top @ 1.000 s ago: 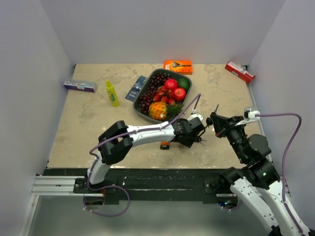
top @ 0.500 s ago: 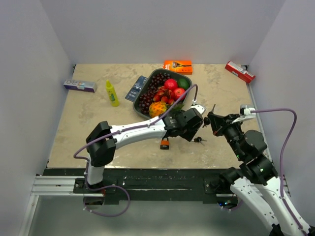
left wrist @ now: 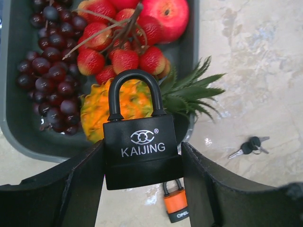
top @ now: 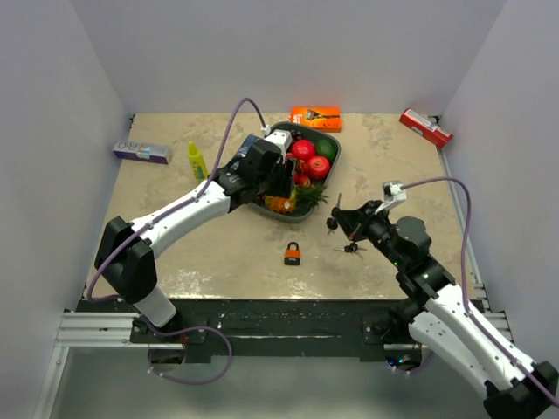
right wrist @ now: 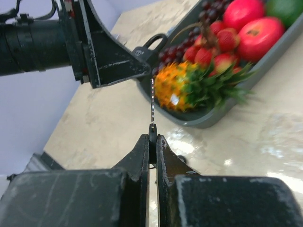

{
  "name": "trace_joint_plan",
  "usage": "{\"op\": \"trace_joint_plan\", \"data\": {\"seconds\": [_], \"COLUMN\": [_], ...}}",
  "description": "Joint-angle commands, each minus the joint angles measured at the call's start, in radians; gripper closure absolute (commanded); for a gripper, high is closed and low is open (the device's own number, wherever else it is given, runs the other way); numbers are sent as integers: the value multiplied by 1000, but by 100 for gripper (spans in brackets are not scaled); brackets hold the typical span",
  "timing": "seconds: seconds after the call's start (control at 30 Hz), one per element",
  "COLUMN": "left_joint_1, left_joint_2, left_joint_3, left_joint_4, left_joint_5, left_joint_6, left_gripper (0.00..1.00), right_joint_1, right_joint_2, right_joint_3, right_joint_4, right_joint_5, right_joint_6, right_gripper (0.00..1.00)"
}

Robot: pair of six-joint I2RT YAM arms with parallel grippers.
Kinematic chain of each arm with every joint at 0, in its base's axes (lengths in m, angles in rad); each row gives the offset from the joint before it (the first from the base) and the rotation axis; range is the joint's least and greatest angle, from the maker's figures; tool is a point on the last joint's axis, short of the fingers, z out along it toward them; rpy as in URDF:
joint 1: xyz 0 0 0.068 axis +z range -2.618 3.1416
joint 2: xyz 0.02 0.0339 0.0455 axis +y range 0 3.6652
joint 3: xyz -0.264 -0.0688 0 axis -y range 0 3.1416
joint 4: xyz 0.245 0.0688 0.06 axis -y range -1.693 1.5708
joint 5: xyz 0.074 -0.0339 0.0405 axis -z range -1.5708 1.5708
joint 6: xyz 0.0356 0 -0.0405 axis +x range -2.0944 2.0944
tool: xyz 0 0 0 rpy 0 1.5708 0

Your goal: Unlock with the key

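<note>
A black padlock (left wrist: 140, 151) marked KAIJING is clamped by its body between my left gripper's (left wrist: 142, 158) fingers, shackle up, held in the air over the fruit tray (left wrist: 9, 118). From above, the left gripper (top: 281, 179) hovers at the tray's near end. My right gripper (right wrist: 152, 137) is shut on the head of a key (right wrist: 152, 101). Its thin blade sticks out toward the left gripper and the padlock's shackle (right wrist: 154, 42), still apart from the lock. From above, the right gripper (top: 342, 218) is right of the tray.
A small orange padlock (top: 293, 254) and a spare bunch of keys (top: 350, 248) lie on the table in front. The grey tray (top: 335, 150) holds grapes, apples, strawberries and a pineapple. A yellow bottle (top: 198, 165), blue-white box (top: 141, 152), orange box (top: 315, 118) and red box (top: 425, 127) stand around the back.
My left arm has swung up and back from the front middle of the table to over the tray, carrying the black padlock. The right gripper has moved left with the key.
</note>
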Motion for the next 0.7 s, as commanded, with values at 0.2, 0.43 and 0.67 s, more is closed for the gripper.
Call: {"op": "trace_joint_plan", "data": {"seconds": [0.2,0.43,0.67], "left_joint_1": [55,83,86], "left_joint_2": [-205,-332,-365], "left_joint_3": [-231,-341,-392], "left_joint_4": [273,325,353], "left_joint_5": [15,33,93], "left_joint_6": [6,-37,-58], "left_gripper": [100,100,100], "right_joint_1": [307,350,361], "right_joint_2": [355,601,702], "right_joint_3": [9,64,118], "right_joint_4": [463,589,642], "right_joint_5": [-25,-65,-113], "right_joint_6": [118,185,216], "right_gripper": [100,100,100]}}
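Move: The black padlock in the left hand is about 13 cm to the left, 11 cm ahead and 4 cm below the right hand, whose key is therefore some 9 cm back, 12 cm right and 5 cm above the left hand. On the table some 20 cm below the right hand, the orange padlock lies 11 cm left and 2 cm back, and the loose keys 5 cm right and 1 cm back. The yellow fruit is 17 cm ahead, 14 cm left and 17 cm below it. The key, still pinched in the right fingers, is carried about 16 cm left towards the black padlock while sinking some 7 cm, the hand swinging roughly 20 degrees counter-clockwise and tipping a little down. The left hand keeps its grip on the padlock and shifts it left about 6 cm and slightly back, dipping a few centimetres and rising again. ##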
